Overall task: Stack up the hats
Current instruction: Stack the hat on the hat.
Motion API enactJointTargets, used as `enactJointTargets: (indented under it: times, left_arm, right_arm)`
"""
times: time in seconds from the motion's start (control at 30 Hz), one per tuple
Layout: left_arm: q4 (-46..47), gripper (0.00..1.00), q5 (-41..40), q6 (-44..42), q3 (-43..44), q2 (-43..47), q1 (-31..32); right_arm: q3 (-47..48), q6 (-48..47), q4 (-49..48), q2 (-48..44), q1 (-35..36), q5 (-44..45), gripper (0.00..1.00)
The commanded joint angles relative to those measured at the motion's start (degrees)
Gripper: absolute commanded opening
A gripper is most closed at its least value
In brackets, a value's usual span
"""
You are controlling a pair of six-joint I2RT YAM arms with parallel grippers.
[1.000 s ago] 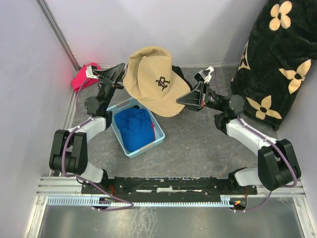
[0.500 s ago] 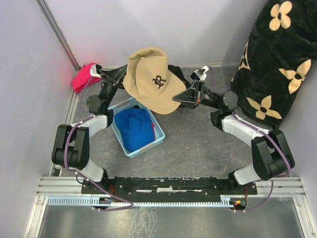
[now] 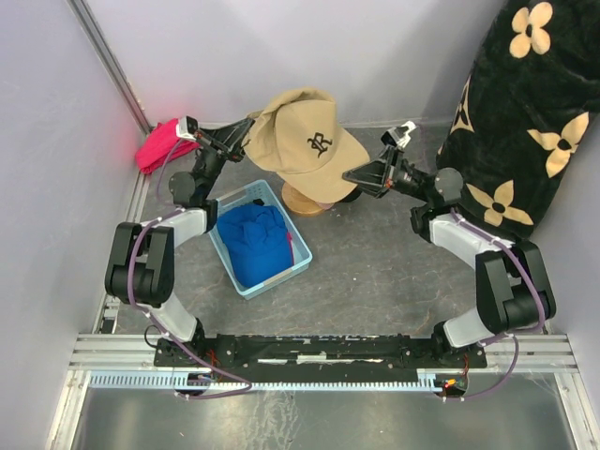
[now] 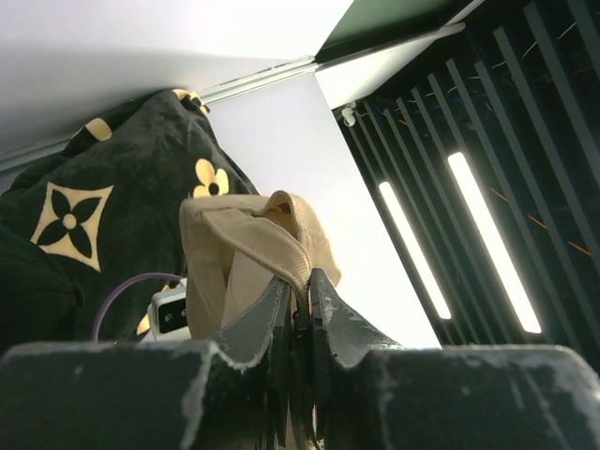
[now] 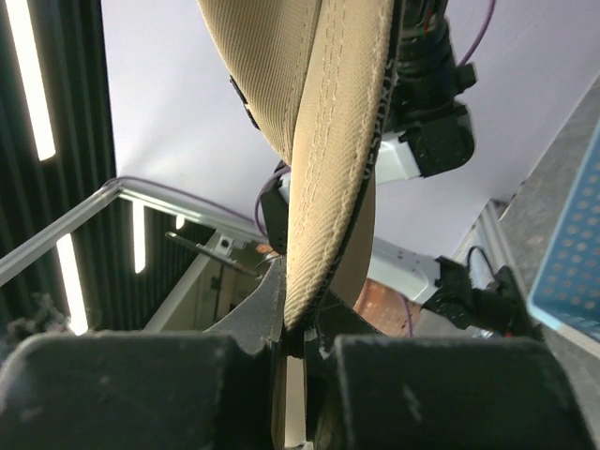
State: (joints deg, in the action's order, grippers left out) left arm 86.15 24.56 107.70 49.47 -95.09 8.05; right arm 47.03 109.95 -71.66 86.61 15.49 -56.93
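Observation:
A tan hat [image 3: 305,145] with a dark embroidered logo hangs over a round wooden stand [image 3: 302,201], held from both sides. My left gripper [image 3: 250,126] is shut on the hat's back edge; in the left wrist view the jaws [image 4: 298,281] pinch a tan fabric fold [image 4: 246,246]. My right gripper [image 3: 350,176] is shut on the brim, whose stitched edge [image 5: 328,131] runs down between the jaws [image 5: 300,323]. A blue hat [image 3: 255,239] lies in a light blue basket [image 3: 298,265]. Something dark [image 3: 343,194] shows under the brim; the top of the stand is hidden.
A red-pink cloth bundle [image 3: 157,145] lies at the back left by the wall. A large black blanket with tan flowers [image 3: 525,122] fills the back right corner. White walls close in the back and left side.
The left gripper has shut on the tan hat's back edge. The hat has shifted back and to the right, over the wooden stand, with the right gripper still on the brim.

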Motion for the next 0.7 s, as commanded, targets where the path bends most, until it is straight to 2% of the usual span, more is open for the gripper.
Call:
enactJointTargets:
  times: [0.0, 0.1, 0.37, 0.67]
  left_arm:
    - [10.26, 0.06, 2.32, -2.51, 3.27, -1.66, 0.16]
    - [9.63, 0.03, 3.06, -4.41, 4.58, -3.23, 0.85]
    - [4.18, 0.03, 4.18, -9.49, 9.30, -7.55, 3.85]
    - [-3.51, 0.03, 3.22, -15.06, 9.95, -7.94, 4.98]
  right_arm:
    - [-0.39, -7.22, 2.50, -3.53, -4.21, 1.14, 0.02]
    - [-0.36, -7.07, 0.45, -1.09, -5.12, 2.19, 0.02]
    - [-0.12, -1.55, -10.87, 7.15, -8.99, 2.33, 0.02]
    - [-1.14, -2.20, -10.64, 10.03, -12.75, 1.58, 0.03]
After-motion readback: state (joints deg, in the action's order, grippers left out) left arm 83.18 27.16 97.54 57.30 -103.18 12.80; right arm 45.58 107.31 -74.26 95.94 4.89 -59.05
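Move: The tan hat is already pinched by both hands, its back rim in the left and its brim edge in the right. The black hat on the stand lies about 14 cm to the right of the left hand, 6 cm back and 11 cm lower; from the right hand it is some 6 cm ahead, 5 cm left and 7 cm below. The light blue basket sits about 17 cm back from the left hand, directly behind it, and some 34 cm lower. Forward, down and to the right, the right hand draws the brim about 6 cm forward and nearly as far down and sideways, turning some 10 degrees clockwise. The left hand goes along about 5 cm to the right, slightly forward and down, rolling a little, bringing the tan hat's back towards the black hat. Both keep their pinch. ##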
